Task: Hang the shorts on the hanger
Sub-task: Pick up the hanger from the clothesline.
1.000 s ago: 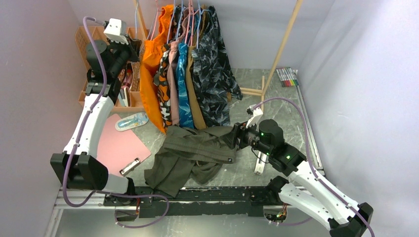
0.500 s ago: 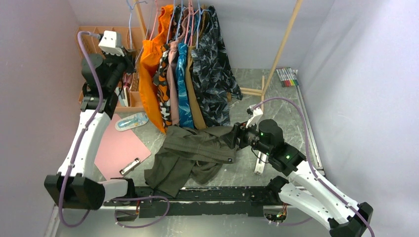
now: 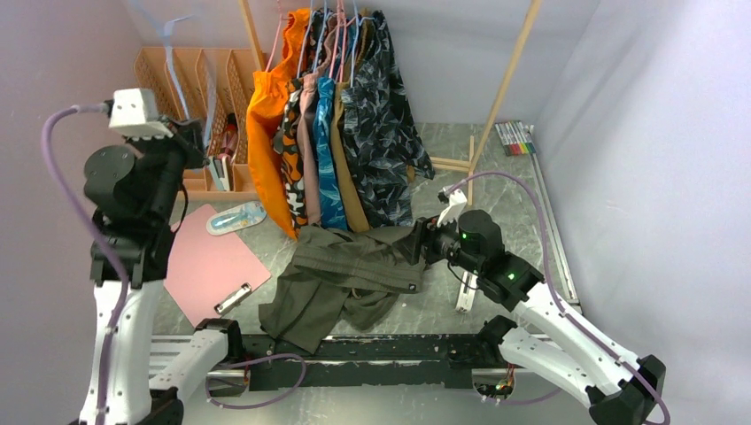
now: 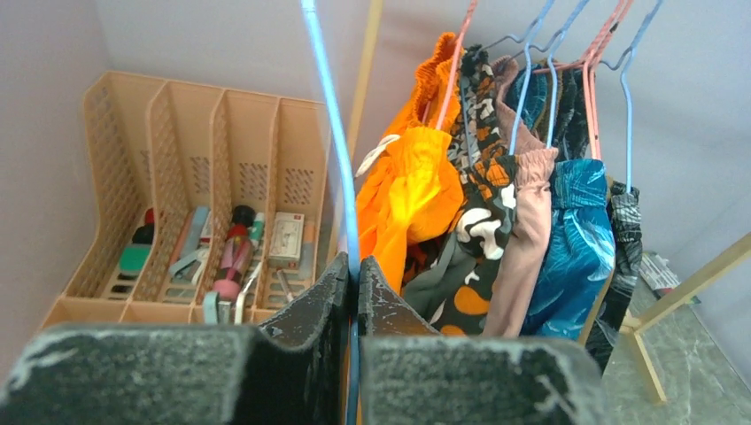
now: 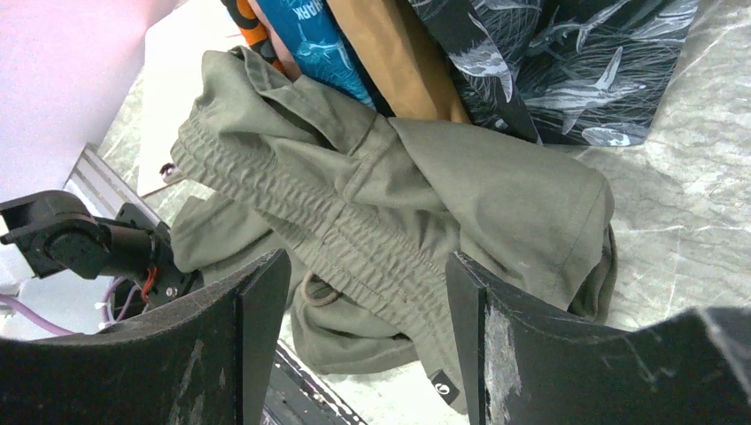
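The olive-green shorts (image 3: 345,266) lie crumpled on the table below the hanging clothes, their ribbed waistband (image 5: 354,230) facing my right wrist camera. My right gripper (image 3: 423,241) is open at the shorts' right end. Its fingers (image 5: 367,266) hover well above the shorts without closing on them. My left gripper (image 3: 191,135) is raised at the far left, in front of the organiser. It is shut (image 4: 356,266) on the thin light-blue hanger (image 4: 332,142), whose wire runs up between the pads. In the top view the hanger (image 3: 174,71) shows faintly above that gripper.
A wooden rail carries several garments on hangers (image 3: 336,115), the orange one (image 4: 407,195) nearest my left gripper. A peach desk organiser (image 3: 208,84) stands at the back left. A pink clipboard (image 3: 208,266) lies front left, and markers (image 3: 515,137) at the back right.
My left arm has pulled back to the left and risen toward the camera, carrying the hanger away from the rail. The right arm and shorts have barely moved.
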You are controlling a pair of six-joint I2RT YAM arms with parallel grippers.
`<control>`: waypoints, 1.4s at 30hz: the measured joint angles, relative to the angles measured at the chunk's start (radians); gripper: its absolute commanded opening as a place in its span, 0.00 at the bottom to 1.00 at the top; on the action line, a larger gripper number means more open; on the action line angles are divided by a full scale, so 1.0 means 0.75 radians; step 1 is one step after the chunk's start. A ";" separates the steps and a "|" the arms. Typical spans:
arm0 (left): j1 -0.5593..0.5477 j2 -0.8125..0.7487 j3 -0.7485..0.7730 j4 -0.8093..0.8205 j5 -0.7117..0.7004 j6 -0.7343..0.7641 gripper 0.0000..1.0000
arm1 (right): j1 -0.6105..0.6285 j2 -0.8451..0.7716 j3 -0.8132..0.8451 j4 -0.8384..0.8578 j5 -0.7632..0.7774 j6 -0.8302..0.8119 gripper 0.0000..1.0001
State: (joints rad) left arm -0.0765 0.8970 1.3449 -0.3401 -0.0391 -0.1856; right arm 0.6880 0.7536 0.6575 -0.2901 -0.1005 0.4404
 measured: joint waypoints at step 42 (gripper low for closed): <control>-0.555 0.037 -0.286 0.500 0.844 -0.463 0.07 | 0.000 -0.287 0.493 -0.384 0.209 -0.072 0.69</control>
State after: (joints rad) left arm -0.4931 0.9249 1.1305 0.0353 0.5938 -0.5331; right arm 0.6880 0.5385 1.0271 -0.5777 0.0563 0.3866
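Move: The olive shorts to be hung lie crumpled on the table, some 28 cm to the right of the left hand, 6 cm back and 45 cm below it; that hand already holds the blue hanger. From it, the orange shorts hang 20 cm ahead, 10 cm right and 20 cm lower; the pink clipboard lies level with it, 5 cm left and 46 cm below. From the right hand, the olive shorts are about 4 cm ahead, 15 cm left and 18 cm lower. The blue hanger, pinched in the left hand's shut fingers and already clear of the line, is drawn back some 15 cm and up about 10, then carried right and lowered to near its starting height, ending about 20 cm to the right, towards the space over the olive shorts, and swung clockwise some 60 degrees. The empty right hand rises about 15 cm, drifting right and tipping upward, fingers open. ##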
